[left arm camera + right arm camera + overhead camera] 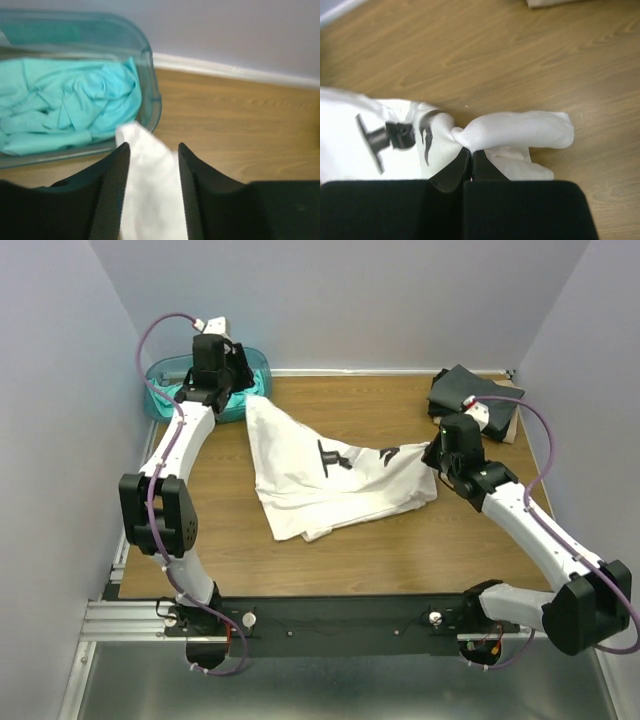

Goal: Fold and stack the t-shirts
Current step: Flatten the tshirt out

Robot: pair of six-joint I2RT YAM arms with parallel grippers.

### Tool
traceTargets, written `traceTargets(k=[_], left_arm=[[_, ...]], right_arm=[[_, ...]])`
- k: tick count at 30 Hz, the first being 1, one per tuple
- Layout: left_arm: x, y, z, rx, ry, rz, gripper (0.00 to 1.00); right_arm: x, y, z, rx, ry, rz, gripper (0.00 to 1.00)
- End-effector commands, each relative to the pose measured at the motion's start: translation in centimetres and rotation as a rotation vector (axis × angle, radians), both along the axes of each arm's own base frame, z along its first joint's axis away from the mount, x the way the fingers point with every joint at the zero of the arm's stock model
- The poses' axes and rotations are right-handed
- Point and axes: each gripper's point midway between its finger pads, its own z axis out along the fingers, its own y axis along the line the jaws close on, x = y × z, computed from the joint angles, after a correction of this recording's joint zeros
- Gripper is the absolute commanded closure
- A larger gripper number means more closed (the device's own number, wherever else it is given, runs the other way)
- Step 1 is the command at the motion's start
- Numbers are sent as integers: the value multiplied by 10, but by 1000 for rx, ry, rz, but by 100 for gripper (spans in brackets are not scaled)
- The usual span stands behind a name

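Note:
The white t-shirt (pixel 320 480) with black print marks lies crumpled across the middle of the table. One corner is pulled up toward the far left, where my left gripper (pixel 245 390) hangs. In the left wrist view its jaws (pixel 152 150) stand apart, with loose white cloth (pixel 150 190) between them. My right gripper (pixel 432 462) is shut on the shirt's right edge; the right wrist view shows a bunched fold (pixel 520 130) pinched at the fingertips (pixel 471 150). A teal t-shirt (pixel 65 105) lies crumpled in the tub. Dark folded t-shirts (pixel 470 395) sit at the far right.
The translucent teal tub (pixel 160 375) stands at the table's far left corner, its wall (pixel 150 90) just beyond my left fingers. Walls close the table at the back and both sides. Bare wood (pixel 400 550) shows along the near edge.

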Motion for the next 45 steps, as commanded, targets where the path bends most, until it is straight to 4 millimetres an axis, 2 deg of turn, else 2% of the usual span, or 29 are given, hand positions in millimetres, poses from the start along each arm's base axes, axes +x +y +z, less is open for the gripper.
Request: traceTargets(k=[1,3,4,7,8,10,11,12,13,15,16,17,19,23,30,35,45], left_arm=[[-16,-14,29,57,-56,-14,43],[-35,-19,17,67,-24,-21,42],[-58,-25,-5,59,44,-24,42],[-101,-34,-52,25,181,-37,45],[-134,-42,-86,2,276,-58,46],[-168,-52,-117,-26,369,-87,47],[-201,-64,-142,-38,452,-142,47],[-215,-69,-152,-70,492,-145,47],[-241,-76,-168,-81,549,-183,48],[-260,-81,-180,-109,594,-185,48],[-272,-78,-193,-111,632,-181,48],[-279,-81,-194,-130,644,-198,49],[-291,-82,-206,-143,680,-205,49],[-297,-92,-216,-186,693,-246,47],[-294,-102,-227,-204,707,-286,46],[-304,-102,-242,-179,758,-293,46],[-312,-104,-252,-163,797,-285,46]], right_arm=[[8,4,-10,19,-13,-11,100],[5,4,-20,17,11,-3,100],[3,5,-28,15,27,0,100],[0,4,-36,15,45,-1,100],[0,5,-40,17,54,-3,100],[1,6,-42,24,56,-4,100],[1,7,-44,29,61,-1,100],[3,9,-45,35,61,3,100],[4,11,-46,35,64,9,100],[6,13,-51,36,75,18,99],[6,14,-53,36,80,21,100],[6,14,-54,34,84,23,100],[4,15,-59,42,95,26,100],[-3,17,-66,63,108,33,100],[-11,16,-77,72,127,36,100],[-13,15,-77,74,123,31,100],[-17,13,-77,80,118,23,100]])
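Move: Behind the left hand by about 33 cm, some 9 cm to its right and 27 cm below, lies the t-shirt's near left corner; a sleeve stub sits 7 cm farther right along that near edge. The shirt's black print is about 17 cm back and 21 cm right of the hand, the basket's middle 8 cm left of it, 24 cm down. From the right hand, which holds the shirt's other end, that corner is some 14 cm back, 31 cm left and 19 cm below. Swinging back about 30 cm and down about 25, drifting some 10 cm right, the left hand leaves the freed far edge and travels to the t-shirt's near left corner, tipping about 45 degrees further down; its already open fingers stay open and end just over the corner. The right hand keeps its pinch on the shirt's right end and lowers it about 8 cm. ##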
